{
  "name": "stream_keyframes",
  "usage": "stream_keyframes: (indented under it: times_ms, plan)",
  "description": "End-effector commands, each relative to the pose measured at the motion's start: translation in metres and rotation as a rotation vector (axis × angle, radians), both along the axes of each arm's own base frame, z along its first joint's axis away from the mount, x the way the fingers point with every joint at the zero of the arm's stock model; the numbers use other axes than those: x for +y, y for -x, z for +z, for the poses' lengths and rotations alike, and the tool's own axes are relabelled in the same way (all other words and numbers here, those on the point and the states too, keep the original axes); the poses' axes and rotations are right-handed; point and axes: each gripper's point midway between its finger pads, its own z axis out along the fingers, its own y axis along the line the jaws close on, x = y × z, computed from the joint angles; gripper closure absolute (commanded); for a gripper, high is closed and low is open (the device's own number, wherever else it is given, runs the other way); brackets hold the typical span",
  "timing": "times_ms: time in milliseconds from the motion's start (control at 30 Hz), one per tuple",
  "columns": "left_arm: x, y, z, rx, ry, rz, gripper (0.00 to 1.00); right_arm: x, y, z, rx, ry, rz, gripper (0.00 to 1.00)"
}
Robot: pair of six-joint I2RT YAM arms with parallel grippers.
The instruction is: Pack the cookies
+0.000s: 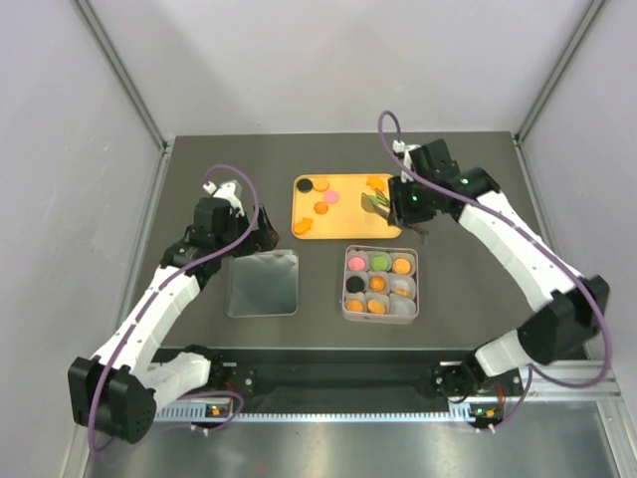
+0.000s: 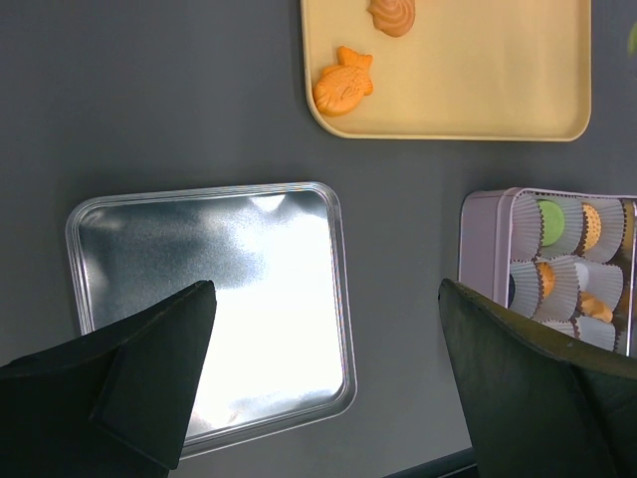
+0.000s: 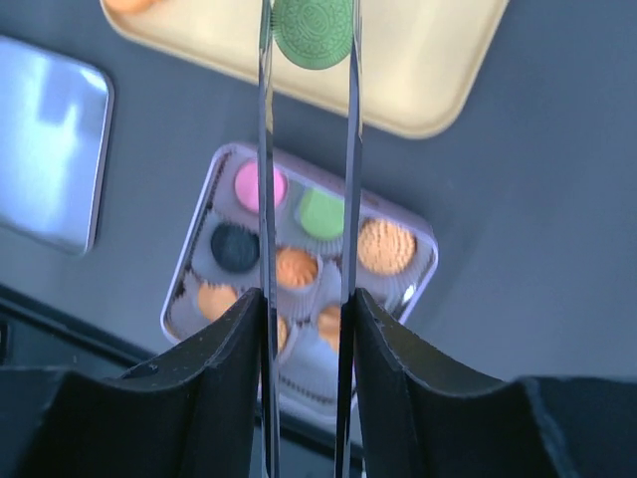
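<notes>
My right gripper [image 3: 309,304] is shut on a pair of thin metal tongs [image 3: 350,149]. The tong tips pinch a green cookie [image 3: 314,30] above the right part of the yellow tray [image 1: 348,214]. Loose cookies lie on that tray: a black one [image 1: 305,184], a pink one [image 1: 332,196] and an orange fish shape [image 2: 343,83]. The pale pink square tin [image 1: 345,289] holds paper cups, several of them filled with pink, green, black and orange cookies. My left gripper [image 2: 326,299] is open and empty, hovering over the silver lid [image 2: 229,259].
The silver lid [image 1: 264,283] lies flat to the left of the tin, in front of the tray. Grey walls enclose the dark tabletop on three sides. Both arm bases sit on the rail at the near edge.
</notes>
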Motion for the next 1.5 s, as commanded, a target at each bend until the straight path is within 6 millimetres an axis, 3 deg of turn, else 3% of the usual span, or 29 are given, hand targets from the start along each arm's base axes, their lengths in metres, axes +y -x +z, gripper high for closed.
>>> stream_keyframes:
  times_ms: [0, 200, 300, 567, 800, 1167, 1467]
  plan:
    - [-0.001, -0.003, 0.009, -0.038, 0.008, -0.009, 0.02, -0.019, 0.040, 0.026, -0.026, -0.032, -0.014, 0.63]
    - [0.001, -0.003, 0.011, -0.044, 0.004, -0.003, 0.02, -0.045, 0.105, 0.014, 0.079, -0.002, -0.010, 0.62]
    - [0.001, -0.002, 0.012, -0.045, 0.003, -0.002, 0.02, -0.054, 0.127, 0.008, 0.122, 0.004, -0.012, 0.62]
    - [0.000, -0.003, 0.011, -0.041, 0.004, -0.005, 0.02, -0.055, 0.184, -0.019, 0.269, -0.061, 0.022, 0.62]
    - [0.000, -0.002, 0.011, -0.042, 0.006, -0.007, 0.02, -0.065, 0.202, -0.016, 0.299, -0.038, 0.029, 0.62]
    - [0.000, -0.002, 0.009, -0.037, 0.004, -0.006, 0.02, -0.066, 0.223, -0.027, 0.363, -0.045, 0.049, 0.62]
    - [0.000, -0.002, 0.009, -0.037, 0.004, -0.006, 0.02, -0.070, 0.228, -0.033, 0.384, -0.022, 0.052, 0.62]
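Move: The green cookie is already pinched in the right hand. The empty cup it is carried to, in the near right corner of the packing box, lies about 21 cm back, 6 cm to the right and 9 cm below. The orange fish cookie fills the cup some 5 cm beyond it; an orange cookie sits about 5 cm to its left, level with it. From the idle left hand the empty cup is roughly 18 cm back, 30 cm right and 6 cm lower. Back towards its base and somewhat to the right, the right hand carries the green cookie from near the yellow tray over the packing box to the empty corner cup, some 22 cm back in all. It rises slightly at first, then sinks about 5 cm, slowing to a creep, while the wrist tips the fingers about 20 degrees closer to straight down; the pinch is kept throughout. ##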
